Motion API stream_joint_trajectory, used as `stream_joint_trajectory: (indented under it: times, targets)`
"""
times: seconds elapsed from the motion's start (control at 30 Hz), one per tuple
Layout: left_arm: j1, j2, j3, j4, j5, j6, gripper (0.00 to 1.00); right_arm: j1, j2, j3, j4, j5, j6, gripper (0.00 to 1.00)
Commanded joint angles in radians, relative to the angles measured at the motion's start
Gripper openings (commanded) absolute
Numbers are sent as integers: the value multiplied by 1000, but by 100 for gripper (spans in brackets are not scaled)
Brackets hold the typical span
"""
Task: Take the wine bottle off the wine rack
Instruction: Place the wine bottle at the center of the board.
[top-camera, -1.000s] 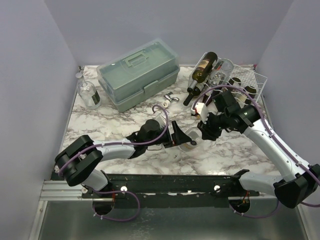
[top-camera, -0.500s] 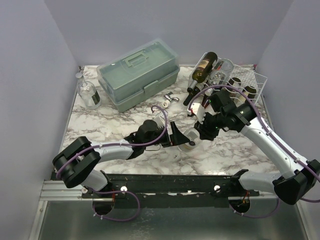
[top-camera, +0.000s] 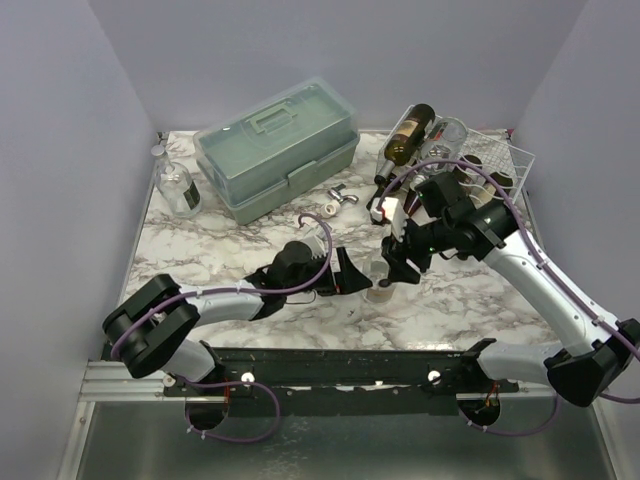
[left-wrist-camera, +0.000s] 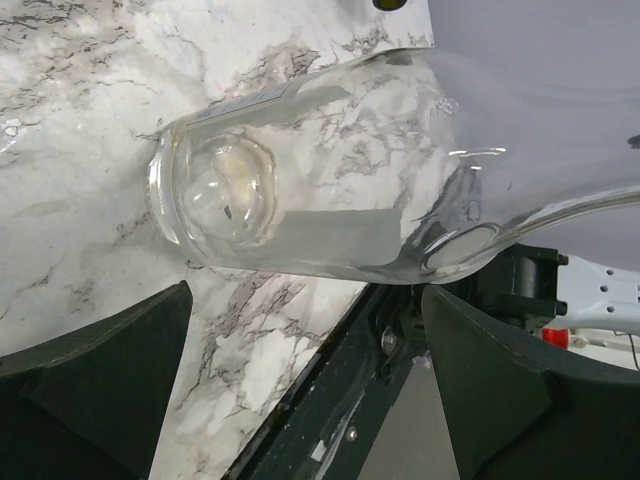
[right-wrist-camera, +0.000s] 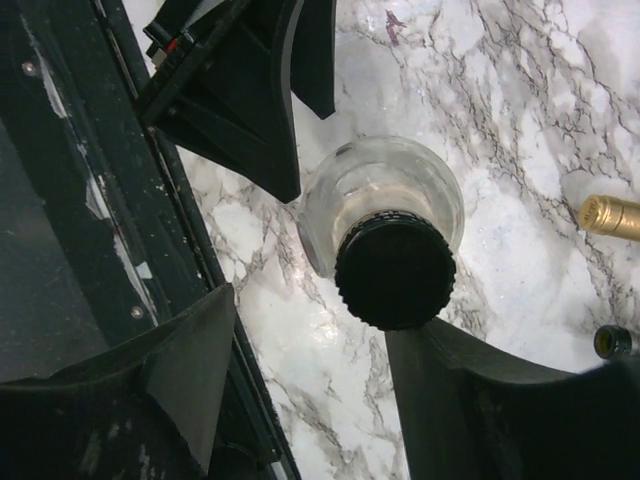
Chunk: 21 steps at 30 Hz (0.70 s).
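Note:
A clear glass wine bottle (top-camera: 379, 284) with a black screw cap (right-wrist-camera: 395, 270) stands upright on the marble near the front edge. My right gripper (top-camera: 396, 262) hangs over its neck, open (right-wrist-camera: 310, 320), with the cap close against one finger (right-wrist-camera: 470, 400). The open left gripper (top-camera: 352, 275) sits just left of the bottle. In the left wrist view the bottle's body (left-wrist-camera: 330, 190) lies beyond the spread fingers (left-wrist-camera: 305, 300) and is not held. The white wire wine rack (top-camera: 495, 165) stands at the back right, with a dark wine bottle (top-camera: 406, 140) tilted on its left end.
A pale green toolbox (top-camera: 278, 148) sits at the back centre and a small glass flask (top-camera: 178, 188) at the back left. Small metal and white bits (top-camera: 338, 200) lie in front of the toolbox. The black mounting rail (top-camera: 340, 365) runs along the near edge.
The right gripper has opened and let go of the clear bottle. The bottle was tilted in its grip and now stands upright. The right arm has shifted a little left. The left gripper stayed open beside it.

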Motion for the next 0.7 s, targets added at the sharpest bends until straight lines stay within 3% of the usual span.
stream_joint_trajectory:
  times: [0.0,0.13,0.27,0.5,0.67]
  targets:
    - [7,-51,-24,-3,-21,67,99,8,1,70,-39,-81,-6,68]
    - [7,-130,-65,-13,-46,142,99,-24,-35,90,-63,-77,-60,79]
    - [6,-249,-98,-54,-76,249,99,-88,-82,46,-67,-94,-95,84]
    - [5,-444,-143,-72,-88,412,99,-149,-163,-49,-68,-132,-110,86]
    - [15,-493,-152,-73,-62,407,99,-151,-205,-106,-9,-78,-75,87]
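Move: The clear wine bottle already stands upright on the board between the hands. Its middle is about 7 cm to the left hand's right, nearly level fore and aft, and some 2 cm higher; the faucet lies some 26 cm ahead of that hand and 2 cm left. From the right hand the bottle is 2 cm ahead, 3 cm left and roughly 9 cm below; the gold neck lies 16 cm ahead and 1 cm right, the silver neck 16 cm ahead and 9 cm right. Up and to the left, the left hand backs away from the bottle, rising nearly 8 cm and shifting about 5 cm, its wide-open fingers rolling some 30 degrees so the forward side comes up. The right hand spreads its already loosened fingers further, lifts about 3 cm by the cap, then draws off to the right and slightly back while sinking again. ##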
